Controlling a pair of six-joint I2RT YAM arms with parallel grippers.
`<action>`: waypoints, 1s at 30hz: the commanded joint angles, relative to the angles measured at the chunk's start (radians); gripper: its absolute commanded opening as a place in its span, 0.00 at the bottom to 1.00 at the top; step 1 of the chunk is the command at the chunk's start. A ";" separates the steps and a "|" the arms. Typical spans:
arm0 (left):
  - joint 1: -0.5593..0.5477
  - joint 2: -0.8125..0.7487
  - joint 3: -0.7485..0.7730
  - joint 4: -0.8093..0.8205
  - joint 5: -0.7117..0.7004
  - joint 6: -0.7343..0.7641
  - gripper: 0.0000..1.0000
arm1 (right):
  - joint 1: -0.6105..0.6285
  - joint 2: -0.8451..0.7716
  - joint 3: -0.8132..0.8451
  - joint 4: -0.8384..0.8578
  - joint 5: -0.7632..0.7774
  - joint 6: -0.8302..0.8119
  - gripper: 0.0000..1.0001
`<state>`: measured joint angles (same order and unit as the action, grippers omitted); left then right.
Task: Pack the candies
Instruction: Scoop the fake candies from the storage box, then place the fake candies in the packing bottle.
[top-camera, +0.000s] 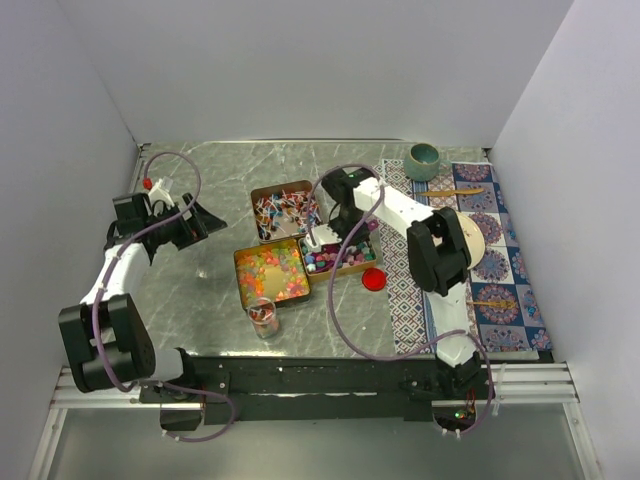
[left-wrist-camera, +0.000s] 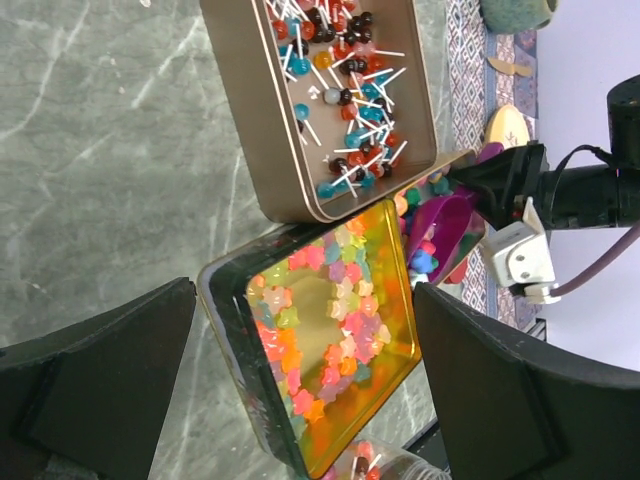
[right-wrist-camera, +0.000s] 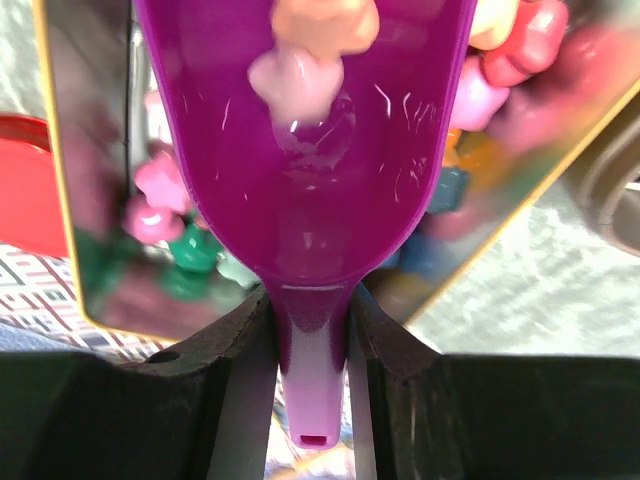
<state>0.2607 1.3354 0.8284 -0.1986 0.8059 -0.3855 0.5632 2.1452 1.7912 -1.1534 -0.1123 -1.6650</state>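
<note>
Candies lie in three open tins: lollipops (top-camera: 283, 210), star-shaped jellies (top-camera: 270, 272) and mixed pieces (top-camera: 340, 257). My right gripper (right-wrist-camera: 312, 320) is shut on the handle of a purple scoop (right-wrist-camera: 310, 150). The scoop's bowl hangs over the mixed tin (right-wrist-camera: 520, 150) with two jelly pieces (right-wrist-camera: 300, 80) in it. In the left wrist view the scoop (left-wrist-camera: 445, 225) dips beside the jelly tin (left-wrist-camera: 330, 340). My left gripper (top-camera: 195, 222) stands wide open and holds nothing, left of the tins, its fingers (left-wrist-camera: 100, 370) raised well over the table. A clear cup (top-camera: 263, 318) holds a few candies.
A flat red lid (top-camera: 374, 279) lies right of the tins, at the edge of a patterned mat (top-camera: 500, 270). On the mat are a green mug (top-camera: 424, 160), a wooden plate (top-camera: 472, 240) and a wooden spoon (top-camera: 455, 191). White walls enclose the table.
</note>
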 joint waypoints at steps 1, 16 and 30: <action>0.008 0.025 0.063 -0.008 -0.010 0.046 0.97 | -0.035 -0.056 -0.061 0.030 -0.176 0.069 0.00; 0.011 0.087 0.126 -0.041 -0.040 0.082 0.97 | -0.140 -0.235 -0.231 0.279 -0.366 0.327 0.00; 0.046 0.012 0.104 -0.062 -0.180 0.060 0.97 | 0.010 -0.395 -0.063 0.137 -0.323 0.534 0.00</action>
<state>0.2916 1.4170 0.9180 -0.2558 0.7116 -0.3271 0.4728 1.8244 1.6337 -0.9260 -0.4538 -1.1950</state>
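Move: The right hand grips the purple scoop's handle, its bowl down among the star candies; the middle of that candy box lies about 4 cm left of the hand, 3 cm back and 4 cm below. The lollipop box is some 17 cm left and 7 cm ahead, the gummy box 19 cm left and 8 cm back, the red lid 5 cm right and 10 cm back, the clear jar roughly 20 cm left and 20 cm back. From the left hand the candy box is about 30 cm right, 1 cm back and 13 cm below. Keeping its grip on the scoop, the right hand eases about 1.5 cm back and right, low in the candy box, while the wrist raises the bowl end some 30 degrees and swings clockwise about 25; then it lifts quickly, about 10 cm, bearing left by 3 cm late on. The empty, open left hand drifts left and forward about 3.5 cm. ##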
